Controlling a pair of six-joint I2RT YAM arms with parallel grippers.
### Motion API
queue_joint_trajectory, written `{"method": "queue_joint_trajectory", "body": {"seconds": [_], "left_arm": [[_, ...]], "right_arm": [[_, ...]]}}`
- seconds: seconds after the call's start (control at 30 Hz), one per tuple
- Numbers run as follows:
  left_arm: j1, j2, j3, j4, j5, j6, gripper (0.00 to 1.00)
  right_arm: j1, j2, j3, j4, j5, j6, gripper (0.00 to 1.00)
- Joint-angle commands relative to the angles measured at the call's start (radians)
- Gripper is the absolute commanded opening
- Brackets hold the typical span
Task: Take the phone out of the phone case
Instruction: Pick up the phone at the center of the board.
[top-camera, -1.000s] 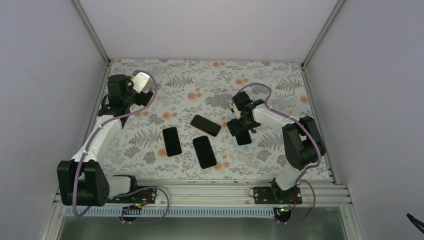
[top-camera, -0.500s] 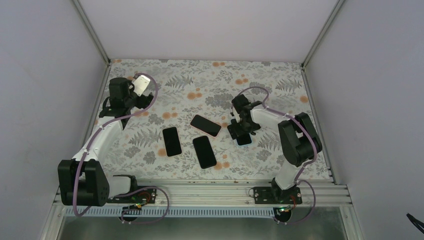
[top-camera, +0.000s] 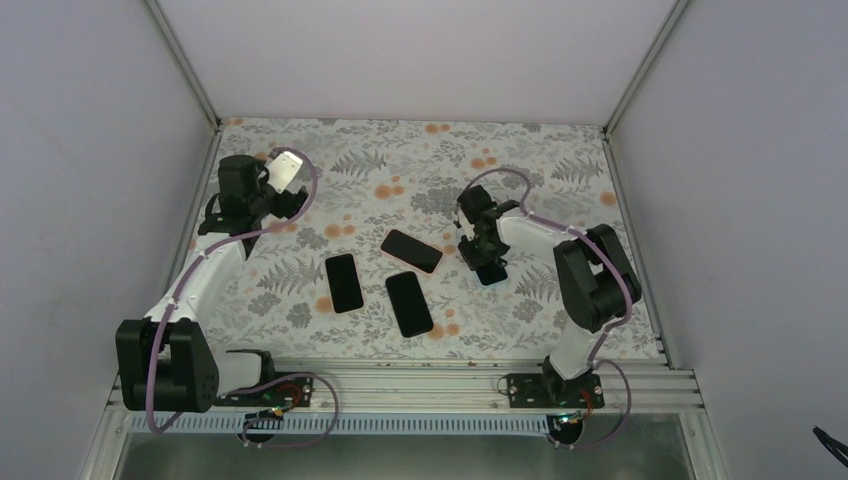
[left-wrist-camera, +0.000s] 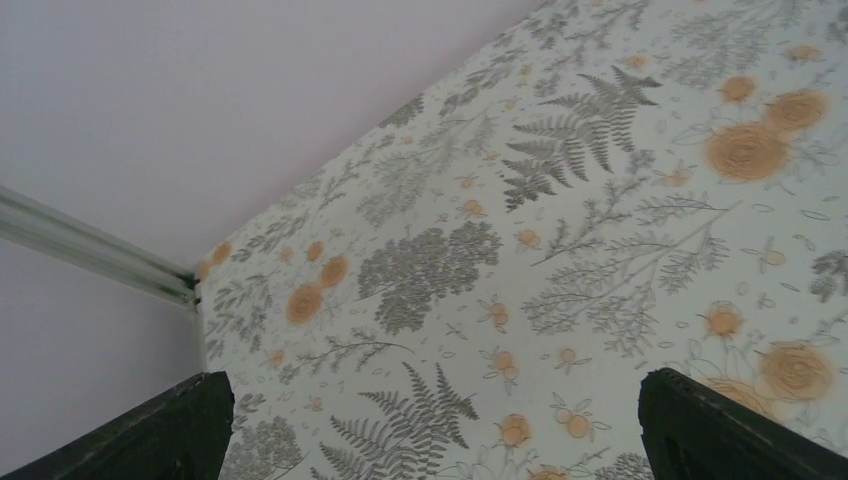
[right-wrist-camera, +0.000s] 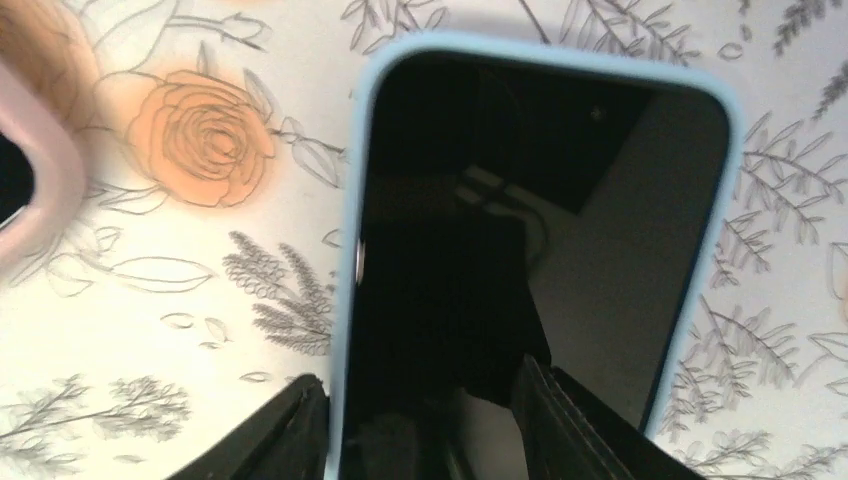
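A black phone lies screen up in a light blue phone case on the flowered table, right of centre. My right gripper is down on it, and in the top view this gripper covers most of it. The jaws stand half closed astride the case's left edge. One finger is outside that edge and the other rests over the screen. My left gripper is wide open with nothing in it, over bare cloth at the far left.
Three more dark phones lie left of the right gripper: one, one and a pink-rimmed one, whose corner shows at the right wrist view's left edge. Walls enclose the table.
My right gripper has stayed down over the blue-cased phone, barely moving, and its jaws have narrowed. The left arm has barely moved.
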Motion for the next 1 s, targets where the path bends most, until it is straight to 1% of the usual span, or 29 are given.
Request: {"method": "queue_joint_trajectory", "body": {"seconds": [0.0, 0.07, 0.13, 0.17, 0.23, 0.27, 0.3, 0.37, 0.47, 0.53, 0.67, 0.97], "left_arm": [[0.0, 0.019, 0.051, -0.052, 0.108, 0.027, 1.0], [-0.008, 0.055, 0.115, -0.12, 0.201, 0.039, 1.0], [-0.02, 0.102, 0.194, -0.2, 0.263, 0.041, 1.0], [-0.027, 0.128, 0.232, -0.234, 0.281, 0.044, 1.0], [-0.035, 0.164, 0.282, -0.274, 0.29, 0.05, 1.0], [-0.037, 0.17, 0.292, -0.28, 0.291, 0.053, 1.0], [-0.037, 0.171, 0.293, -0.275, 0.289, 0.054, 1.0], [-0.037, 0.166, 0.282, -0.256, 0.282, 0.048, 1.0], [-0.037, 0.167, 0.259, -0.24, 0.292, 0.042, 1.0], [-0.037, 0.17, 0.249, -0.237, 0.294, 0.037, 1.0], [-0.038, 0.158, 0.225, -0.232, 0.289, 0.033, 1.0], [-0.037, 0.129, 0.199, -0.231, 0.271, 0.034, 1.0]], "right_arm": [[-0.017, 0.056, -0.028, 0.007, 0.018, -0.057, 0.47], [-0.017, 0.021, 0.008, -0.012, 0.0, -0.087, 0.47], [-0.015, -0.008, 0.043, -0.036, -0.01, -0.103, 0.54], [-0.014, -0.015, 0.06, -0.051, -0.001, -0.102, 0.6], [-0.012, -0.042, 0.074, -0.058, 0.023, -0.104, 0.81], [-0.013, -0.061, 0.068, -0.052, 0.018, -0.114, 0.94], [-0.012, -0.069, 0.057, -0.041, 0.017, -0.117, 0.99], [-0.012, -0.098, 0.04, -0.039, 0.016, -0.112, 1.0], [-0.013, -0.085, 0.029, -0.049, 0.027, -0.096, 1.0], [-0.012, -0.085, 0.009, -0.026, 0.037, -0.101, 1.0], [-0.024, -0.033, -0.01, 0.003, 0.04, -0.114, 1.0], [-0.06, -0.01, -0.089, 0.079, 0.04, -0.129, 1.0]]}}
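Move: The blue-cased phone lies practically under the half-open right fingers, its middle about 1 cm ahead, 1 cm to the right and 1 cm below. From the right hand, the pink-cased phone lies some 16 cm left and 3 cm ahead, the nearer black phone about 17 cm left and 9 cm back. From the left hand the blue-cased phone is roughly 44 cm right, 9 cm back and 20 cm below. Right fingers open wide, rising 3.5 cm, then sink rightward astride the blue-cased phone; left hand swings 6 cm right. ##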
